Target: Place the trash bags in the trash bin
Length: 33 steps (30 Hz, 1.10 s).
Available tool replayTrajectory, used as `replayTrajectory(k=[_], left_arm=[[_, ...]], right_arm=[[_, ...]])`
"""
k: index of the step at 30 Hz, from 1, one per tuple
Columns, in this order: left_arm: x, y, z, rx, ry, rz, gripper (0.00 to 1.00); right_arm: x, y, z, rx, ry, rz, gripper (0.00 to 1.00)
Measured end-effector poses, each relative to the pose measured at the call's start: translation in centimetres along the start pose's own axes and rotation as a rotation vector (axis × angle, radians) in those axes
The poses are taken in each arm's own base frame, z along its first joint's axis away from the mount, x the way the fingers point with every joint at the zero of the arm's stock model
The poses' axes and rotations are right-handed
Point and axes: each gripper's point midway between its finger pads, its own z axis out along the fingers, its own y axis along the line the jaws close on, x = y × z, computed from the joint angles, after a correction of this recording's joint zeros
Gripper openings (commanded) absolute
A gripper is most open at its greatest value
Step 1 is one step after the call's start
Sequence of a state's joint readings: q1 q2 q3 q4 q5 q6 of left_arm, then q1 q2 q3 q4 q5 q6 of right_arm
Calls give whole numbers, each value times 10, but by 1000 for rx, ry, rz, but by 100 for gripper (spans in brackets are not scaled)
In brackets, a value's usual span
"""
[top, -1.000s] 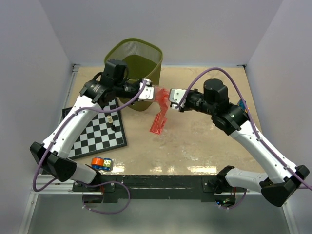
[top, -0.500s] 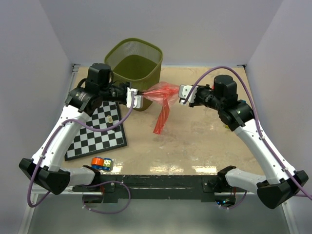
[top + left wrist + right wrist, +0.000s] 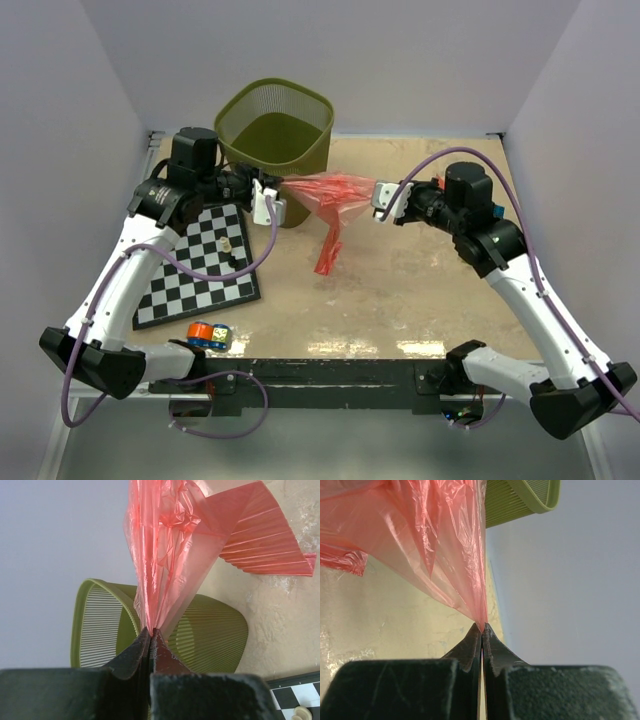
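A thin red-pink trash bag (image 3: pixel 330 190) hangs stretched in the air between both arms, its pleated tail (image 3: pixel 328 250) drooping toward the table. My left gripper (image 3: pixel 278 200) is shut on the bag's left edge, right in front of the olive-green mesh trash bin (image 3: pixel 275 125). My right gripper (image 3: pixel 382 198) is shut on the bag's right edge. In the left wrist view the film (image 3: pixel 165 545) fans out from my left gripper (image 3: pixel 151 630), with the bin (image 3: pixel 215 630) behind. In the right wrist view the film (image 3: pixel 420 540) rises from my right gripper (image 3: pixel 482 626), the bin's rim (image 3: pixel 535 500) above.
A black-and-white chessboard (image 3: pixel 200 265) with small pieces lies at the left. A small orange and blue toy (image 3: pixel 208 335) sits near the front left edge. A blue object (image 3: pixel 497 213) peeks from behind the right arm. White walls close in on the table.
Both grippers have drawn apart, the left one moving left and the right one right. The bag has gone from a bunched strip to a wide taut sheet.
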State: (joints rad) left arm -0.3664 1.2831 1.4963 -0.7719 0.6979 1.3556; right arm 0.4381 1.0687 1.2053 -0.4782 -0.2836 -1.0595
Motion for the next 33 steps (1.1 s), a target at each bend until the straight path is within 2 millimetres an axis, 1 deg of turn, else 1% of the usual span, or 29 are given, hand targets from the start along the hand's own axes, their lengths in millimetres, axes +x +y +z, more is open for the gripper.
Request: replayTrajectory(k=[4, 7, 11, 12, 13, 14, 15, 17, 18, 19, 20, 22, 24, 25, 27, 30, 33], left_arm=[[0, 1, 0, 0, 0, 21, 0], [2, 3, -2, -6, 3, 33, 0], [5, 10, -4, -31, 8, 51, 0], [6, 12, -5, -38, 10, 54, 0], [6, 15, -5, -47, 10, 59, 0], [6, 18, -6, -57, 8, 65, 0], [5, 20, -6, -65, 4, 70, 0], [4, 26, -7, -84, -4, 75, 0], [3, 29, -7, -97, -15, 81, 0], [1, 32, -6, -111, -25, 89, 0], [-2, 34, -5, -123, -40, 102, 0], [-6, 33, -2, -140, -63, 124, 0], [-14, 26, 3, -153, -94, 153, 0], [-17, 23, 5, -153, -107, 162, 0], [-26, 21, 10, -158, -136, 184, 0], [-42, 26, 14, -179, -173, 227, 0], [-53, 30, 16, -195, -201, 251, 0]], right_arm=[[3, 0, -1, 8, 10, 1, 0], [11, 1, -1, 10, 27, 5, 0], [18, 0, -2, 17, 42, -3, 0], [19, -1, -2, 18, 43, -5, 4], [18, -1, -2, 17, 42, -7, 19], [18, 0, -2, 14, 38, -8, 39], [17, 1, -2, 9, 34, -5, 51], [15, 7, -4, -24, 25, 15, 64], [10, 12, -6, -68, 8, 38, 67], [4, 12, -8, -92, -8, 68, 68], [-6, 10, -10, -115, -34, 99, 69], [-38, -6, -16, -145, -125, 165, 70], [-70, -24, -22, -151, -221, 226, 74], [-82, -30, -24, -158, -263, 263, 74], [-99, -34, -27, -168, -329, 337, 77], [-113, -35, -19, -190, -407, 457, 79], [-115, -27, 2, -229, -429, 528, 82]])
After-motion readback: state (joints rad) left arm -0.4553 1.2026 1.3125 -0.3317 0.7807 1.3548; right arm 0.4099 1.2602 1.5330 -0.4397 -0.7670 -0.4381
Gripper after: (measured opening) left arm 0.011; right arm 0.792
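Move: The two closed hands hold the red bag stretched between them, its middle about 8 cm to the right of the left hand and 8 cm to the left of the right hand, some 5 cm below both and slightly nearer the bases. The bin's middle is roughly 11 cm ahead, 2 cm left and 16 cm below the left hand. The chessboard lies about 20 cm left of the left hand, 8 cm back and 27 cm below. The right hand first eases a little farther left and down, no, right and down with the bag's edge still pinched, then opens wide, lets go and backs off before sweeping up and left, about 8 cm each way overall, its wrist rolling some 40 degrees as it comes towards the left hand. The left fingers keep their pinch, drifting forward and up at first, then swinging right towards the right hand and rising about 4 cm while they tilt upward. ##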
